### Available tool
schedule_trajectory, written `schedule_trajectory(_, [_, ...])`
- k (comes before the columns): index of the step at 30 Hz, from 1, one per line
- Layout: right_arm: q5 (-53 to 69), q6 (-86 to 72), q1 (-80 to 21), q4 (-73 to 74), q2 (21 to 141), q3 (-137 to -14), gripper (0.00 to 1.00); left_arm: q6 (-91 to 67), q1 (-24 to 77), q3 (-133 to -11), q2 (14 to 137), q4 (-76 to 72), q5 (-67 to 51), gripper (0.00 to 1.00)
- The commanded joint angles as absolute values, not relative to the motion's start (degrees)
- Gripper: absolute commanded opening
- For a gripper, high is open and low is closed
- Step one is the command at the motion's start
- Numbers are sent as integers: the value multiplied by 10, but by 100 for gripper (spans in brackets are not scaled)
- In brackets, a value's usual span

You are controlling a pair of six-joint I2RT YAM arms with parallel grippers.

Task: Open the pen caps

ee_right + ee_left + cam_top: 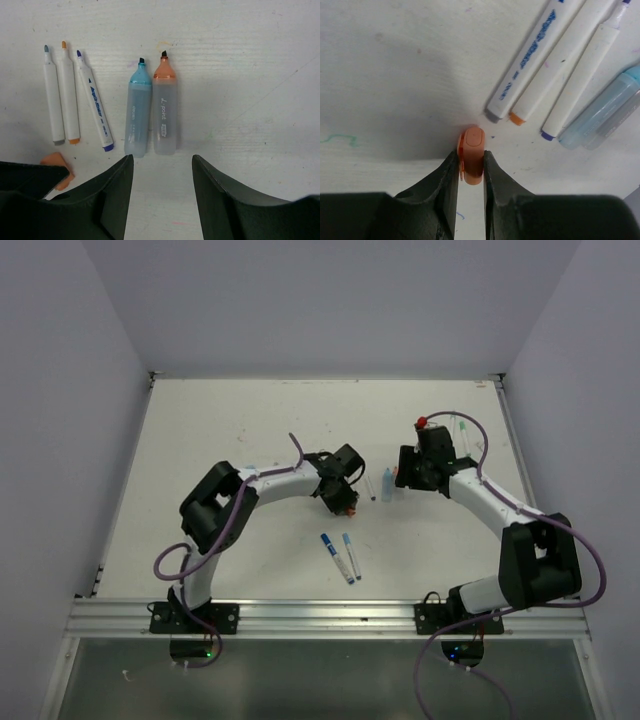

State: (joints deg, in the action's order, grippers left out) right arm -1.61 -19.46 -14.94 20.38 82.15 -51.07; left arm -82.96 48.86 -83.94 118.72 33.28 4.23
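Observation:
An orange pen cap [472, 150] sits between the fingers of my left gripper [471, 155], which is shut on it with both jaws pressing its sides, close to the table. The same cap [59, 167] shows at the lower left of the right wrist view. Three uncapped white pens [67, 97] lie side by side, and next to them lie a light blue highlighter [137, 115] and an orange one [165, 112], both uncapped. My right gripper [162, 160] hangs open just short of the highlighters, with nothing between its fingers. Nearer the front lie two capped pens [340, 556].
In the top view the left gripper [347, 502] and the right gripper [405, 472] face each other across the pens [371, 485] at mid-table. A green-ended pen [462, 430] lies behind the right arm. White walls enclose the table on three sides.

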Motion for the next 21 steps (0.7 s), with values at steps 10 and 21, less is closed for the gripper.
schedule_trajectory(10, [-15, -193, -164, 197, 789, -498, 54, -680, 451, -730, 1052, 400, 235, 0])
schedule_trajectory(21, [-32, -186, -267, 232, 756, -490, 55, -404, 282, -608, 905, 259, 228, 0])
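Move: About 28 cm to the left hand's left and 13 cm ahead lies the blue highlighter cap, in the cap group where its held orange cap is being taken; the purple cap is 3 cm to the right of it, the grey cap about 11 cm to the right of it. All lie some 2 cm below this hand. From the right hand, the light-blue pen is roughly 17 cm back, 15 cm left and 7 cm down; the blue marker lies 3 cm beyond it to the left, the purple pen 5 cm ahead and 8 cm left of this hand. Swinging left by about 20 cm, the left hand carries the still-pinched orange cap away from the uncapped pens towards the loose caps, first edging back, then rising about 5 cm and going somewhat forward, while the wrist tilts some 30 degrees so the fingertips swing outward. Late on, the right hand, empty and half open, starts left and back towards the light-blue pen, turning slightly counter-clockwise. ##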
